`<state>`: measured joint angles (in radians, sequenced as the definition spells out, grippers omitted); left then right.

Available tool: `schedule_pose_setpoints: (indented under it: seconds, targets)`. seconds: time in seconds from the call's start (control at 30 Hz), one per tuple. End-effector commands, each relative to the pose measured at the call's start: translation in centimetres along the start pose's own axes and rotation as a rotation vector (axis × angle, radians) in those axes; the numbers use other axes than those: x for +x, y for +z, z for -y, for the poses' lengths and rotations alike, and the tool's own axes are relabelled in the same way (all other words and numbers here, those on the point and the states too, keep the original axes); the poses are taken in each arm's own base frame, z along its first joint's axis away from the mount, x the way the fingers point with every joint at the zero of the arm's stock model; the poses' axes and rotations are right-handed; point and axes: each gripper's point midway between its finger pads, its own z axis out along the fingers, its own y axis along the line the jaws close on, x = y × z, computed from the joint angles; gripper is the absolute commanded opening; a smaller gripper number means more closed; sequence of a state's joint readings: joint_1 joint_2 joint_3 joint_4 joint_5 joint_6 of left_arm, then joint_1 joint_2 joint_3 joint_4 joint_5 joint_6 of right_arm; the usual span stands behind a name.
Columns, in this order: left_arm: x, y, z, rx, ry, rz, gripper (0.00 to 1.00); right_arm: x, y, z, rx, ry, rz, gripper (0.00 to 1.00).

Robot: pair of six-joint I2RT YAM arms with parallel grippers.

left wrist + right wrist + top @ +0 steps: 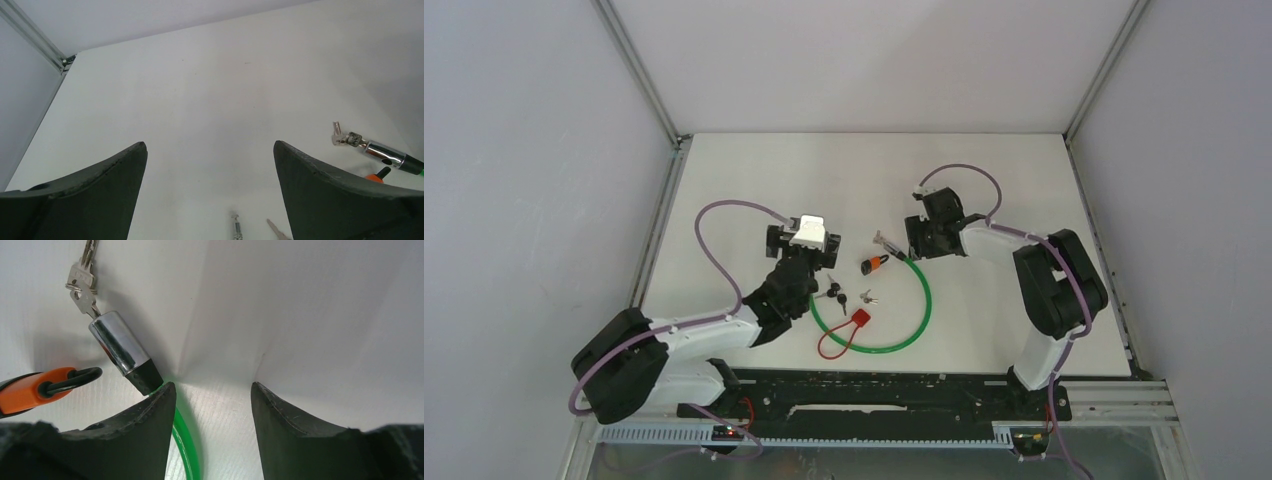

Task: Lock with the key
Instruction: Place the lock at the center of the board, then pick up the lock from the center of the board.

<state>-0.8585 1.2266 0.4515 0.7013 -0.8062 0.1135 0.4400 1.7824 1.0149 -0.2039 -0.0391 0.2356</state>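
A green cable lock [921, 300] lies looped on the white table. Its chrome barrel [116, 345] has a key stuck in the end, on a small ring of keys [82, 282]. My right gripper [212, 385] is open low over the cable [187, 440], which runs between the fingers close to the left one. That fingertip sits next to the barrel's black collar. My left gripper [210, 145] hangs wide open above the table with nothing between its fingers. The barrel [385, 154] is off to its right.
An orange padlock [874, 264] lies just left of the barrel. Loose keys [836, 292] and a red tag with a thin red loop [859, 318] lie inside the green loop, near the left arm. Grey walls and aluminium posts enclose the table.
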Motion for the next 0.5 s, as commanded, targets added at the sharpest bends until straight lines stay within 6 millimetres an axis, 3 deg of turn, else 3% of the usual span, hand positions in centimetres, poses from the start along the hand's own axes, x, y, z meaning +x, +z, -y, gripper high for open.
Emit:
schedule_pose_setpoints:
  seconds: [0.0, 0.3, 0.47]
  targets:
    - [-2.5, 0.6, 0.1, -0.025, -0.029, 0.039, 1.00, -1.6, -1.4, -1.0, 0.001, -0.032, 0.043, 0.58]
    - [-2.3, 0.7, 0.2, -0.028, -0.008, 0.029, 1.00, -2.3, -4.5, -3.1, -0.093, -0.103, 0.102, 0.62]
    - [-2.2, 0.9, 0.2, -0.034, -0.001, 0.024, 1.00, -1.3, -3.2, -4.3, -0.146, -0.138, 0.027, 0.62]
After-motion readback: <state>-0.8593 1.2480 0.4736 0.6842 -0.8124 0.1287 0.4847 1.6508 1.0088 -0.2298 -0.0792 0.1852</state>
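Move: The green cable lock's metal barrel lies about 4 cm to the right hand's left and 1 cm ahead, its middle roughly 1 cm lower. The keys in its end are some 7 cm left and 3 cm ahead; the orange padlock is about 7 cm left and 3 cm back, both at about the same height as the barrel. From the left hand the barrel is around 17 cm to the right, 5 cm ahead and 17 cm below. Lift the right gripper about 4.5 cm from its low spot beside the cable lock. As it rises, carry it some 2 cm left, over the green cable just behind the metal barrel, letting it ease back about 1 cm. Turn the wrist slightly counter-clockwise and leave the fingers half open and empty. ##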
